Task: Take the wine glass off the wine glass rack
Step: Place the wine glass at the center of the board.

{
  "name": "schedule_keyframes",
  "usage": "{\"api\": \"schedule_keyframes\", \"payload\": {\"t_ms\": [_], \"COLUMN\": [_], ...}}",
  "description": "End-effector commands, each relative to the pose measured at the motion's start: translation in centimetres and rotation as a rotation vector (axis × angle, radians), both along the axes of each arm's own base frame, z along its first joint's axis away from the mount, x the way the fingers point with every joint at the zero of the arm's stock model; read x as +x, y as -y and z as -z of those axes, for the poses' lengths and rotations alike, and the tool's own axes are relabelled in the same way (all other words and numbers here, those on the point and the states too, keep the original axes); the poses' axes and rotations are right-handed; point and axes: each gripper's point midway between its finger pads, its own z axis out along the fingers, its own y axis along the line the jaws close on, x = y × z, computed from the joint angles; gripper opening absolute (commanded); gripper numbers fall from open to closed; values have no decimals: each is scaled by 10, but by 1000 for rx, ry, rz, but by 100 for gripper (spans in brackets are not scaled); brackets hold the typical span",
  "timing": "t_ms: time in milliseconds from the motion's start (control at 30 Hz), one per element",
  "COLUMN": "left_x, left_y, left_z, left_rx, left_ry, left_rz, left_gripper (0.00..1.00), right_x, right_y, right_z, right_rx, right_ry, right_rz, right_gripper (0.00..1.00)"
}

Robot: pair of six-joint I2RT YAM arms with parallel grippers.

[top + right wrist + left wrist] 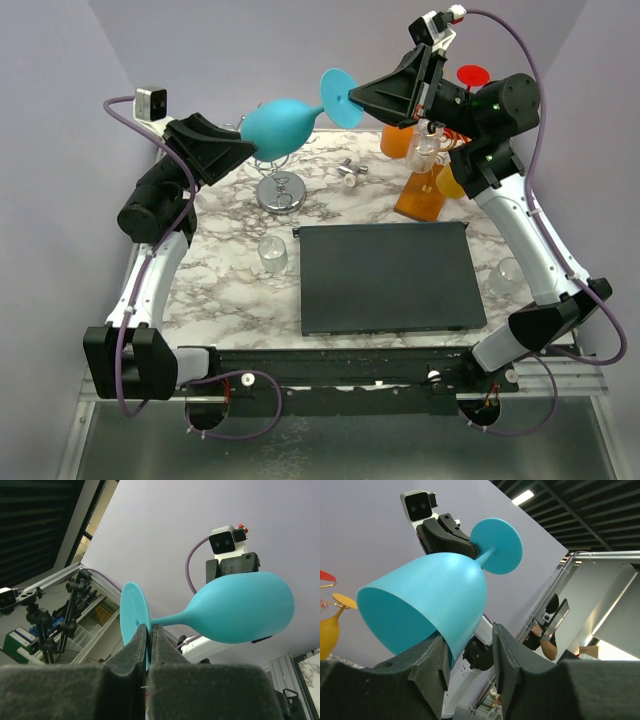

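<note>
A teal wine glass hangs on its side in the air above the back of the table. My right gripper is shut on the glass's round foot, whose edge is pinched between the pads. My left gripper is at the bowl's mouth. Its jaws straddle the rim: one finger touches the bowl, the other stands apart from it. The wine glass rack, on an orange-brown wooden base, stands at the back right under the right arm with other glasses on it.
A silver wire stand with a round base sits below the teal glass. A dark flat tray lies mid-table. Clear glasses stand at its left and right. Orange, yellow and red glasses are at the rack.
</note>
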Motion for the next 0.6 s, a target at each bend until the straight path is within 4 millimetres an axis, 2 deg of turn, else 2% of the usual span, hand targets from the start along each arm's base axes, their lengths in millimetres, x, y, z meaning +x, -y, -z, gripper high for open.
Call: {"api": "schedule_keyframes", "payload": {"t_ms": [0,200,333,367,400,500,567], "left_x": [-40,-38,-32,-29,-26,-17,-9], "left_y": [1,2,2,2,2,3,3], "left_z": [-16,-15,-13,-12,-12,-11,-11], "left_rx": [22,28,33,35,38,54,75], "left_ry": [161,141,112,99,87,45,13], "left_rz": [30,32,16,8,-2,-50,-103], "left_gripper": [38,28,10,5,0,0,0], "right_x": [13,23,32,35,39,55,69], "right_y": [-6,-10,-11,-10,-10,-5,3], "right_z": [17,23,28,28,29,30,32], "right_rx": [-41,-58,-84,-91,-107,-152,-196], "right_ry": [-6,-13,-14,-5,-12,-1,3], "right_rz": [-22,-5,51,79,108,253,372], "right_gripper": [1,0,1,4,9,46,66]}}
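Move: The wine glass lies on its side between the hands, its foot pinched in the right fingers. Its middle is about 7 cm right, 3 cm ahead and 4 cm above the left hand, whose half-open fingers straddle the rim. From the right hand it is roughly 8 cm left, 1 cm ahead and 2 cm lower. Far below, the board's centre lies about 28 cm right and 8 cm ahead of the left hand, and the clear tumbler 2 cm left and 14 cm ahead of it. The left hand stays almost in place at the rim while its half-open fingers close to pinch the near edge of the bowl, then it eases back about 1.5 cm and slightly up, away from the right hand, with that grip kept. Once the rim is caught, the right fingers open about halfway and let go of the foot, as the right hand goes forward and down some 5 cm, turning about 10 degrees, still pointing left. ##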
